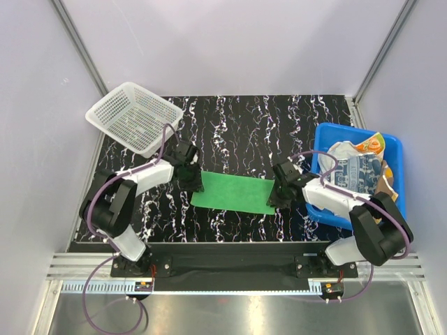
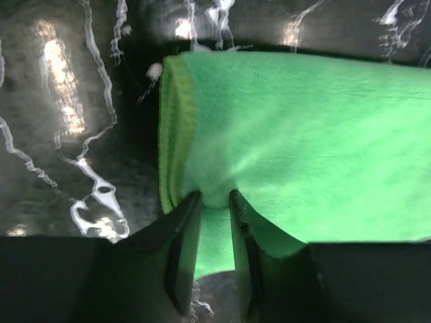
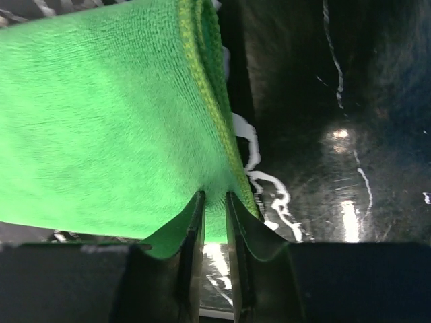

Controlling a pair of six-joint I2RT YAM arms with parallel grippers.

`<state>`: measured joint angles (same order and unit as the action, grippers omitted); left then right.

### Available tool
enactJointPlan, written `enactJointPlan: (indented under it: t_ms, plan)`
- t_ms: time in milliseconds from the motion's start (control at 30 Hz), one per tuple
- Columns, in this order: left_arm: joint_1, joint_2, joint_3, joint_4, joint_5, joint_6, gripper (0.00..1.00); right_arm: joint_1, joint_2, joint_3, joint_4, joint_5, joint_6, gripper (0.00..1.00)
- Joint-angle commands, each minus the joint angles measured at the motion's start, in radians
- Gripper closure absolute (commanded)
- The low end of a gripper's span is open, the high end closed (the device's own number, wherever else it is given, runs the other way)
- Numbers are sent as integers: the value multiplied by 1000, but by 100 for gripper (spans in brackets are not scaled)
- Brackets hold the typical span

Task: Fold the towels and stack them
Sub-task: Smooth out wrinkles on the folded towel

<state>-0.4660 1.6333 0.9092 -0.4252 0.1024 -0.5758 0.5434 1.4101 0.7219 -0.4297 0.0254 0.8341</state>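
A plain green towel point(image 1: 234, 192) lies folded into a long strip on the black marbled table, between my two arms. My left gripper point(image 1: 190, 178) is at its left end. In the left wrist view the jaws point(image 2: 214, 195) stand a little apart over the towel's point(image 2: 303, 134) near edge, and the cloth between them is puckered at the tips. My right gripper point(image 1: 281, 192) is at the right end. Its jaws point(image 3: 214, 195) are likewise narrowly open astride the towel's point(image 3: 101, 121) hemmed corner. More towels point(image 1: 360, 167), patterned and orange, are heaped in the tub.
A blue plastic tub point(image 1: 325, 136) stands at the right edge of the table, just behind my right arm. A white mesh basket point(image 1: 133, 115) sits tilted at the back left corner. Grey walls close in the sides.
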Motion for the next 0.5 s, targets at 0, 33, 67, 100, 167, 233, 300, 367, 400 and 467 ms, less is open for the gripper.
enactJointPlan:
  t_ms: [0,33,67,100,167,233,300,367,400,467]
  plan:
    - [9,59,49,51,33,1,70,13,9,-35,68,-4,-7,75]
    - [12,65,63,40,33,2,70,13,3,-32,60,2,-12,74]
    - [13,63,80,1,26,8,69,12,-2,-26,49,14,-23,73]
    - [12,41,106,-13,22,17,68,13,-10,-19,22,19,-39,73]
    - [12,-4,123,-49,0,48,62,13,-54,5,-4,28,-56,71]
    - [12,-70,131,-64,-21,73,49,10,-106,30,-30,25,-82,70]
    - [13,-87,125,-76,-42,111,43,13,-140,43,-26,-4,-107,63]
    - [24,-72,112,-75,-38,135,41,12,-177,63,-15,-50,-127,52]
    - [30,-47,108,-66,-23,139,41,13,-186,70,-6,-64,-141,45]
    - [33,-27,94,-47,-3,139,42,13,-206,89,-1,-94,-159,29]
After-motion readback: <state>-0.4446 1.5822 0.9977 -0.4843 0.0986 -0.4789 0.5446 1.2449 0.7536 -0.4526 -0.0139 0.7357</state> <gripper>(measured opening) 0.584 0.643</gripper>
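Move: The folded towel lies under both hands. Its middle is about 9 cm right of the left hand and 1 cm back, a bare centimetre lower; from the right hand it is about 10 cm left and 3 cm ahead, 1 cm or so lower. The white basket stands roughly 18 cm left and 19 cm ahead of the left hand, the blue bin some 22 cm right and 7 cm ahead of the right hand. Forward about 1.5 cm with a slight drift right, the left fingertips slide over the towel's left end, then lift almost straight up some 3 cm while spreading. The right hand first sinks another centimetre onto the towel's near right corner, easing back slightly, then rises about 6 cm clear, its fingers opening and swinging forward roughly 10 degrees. ##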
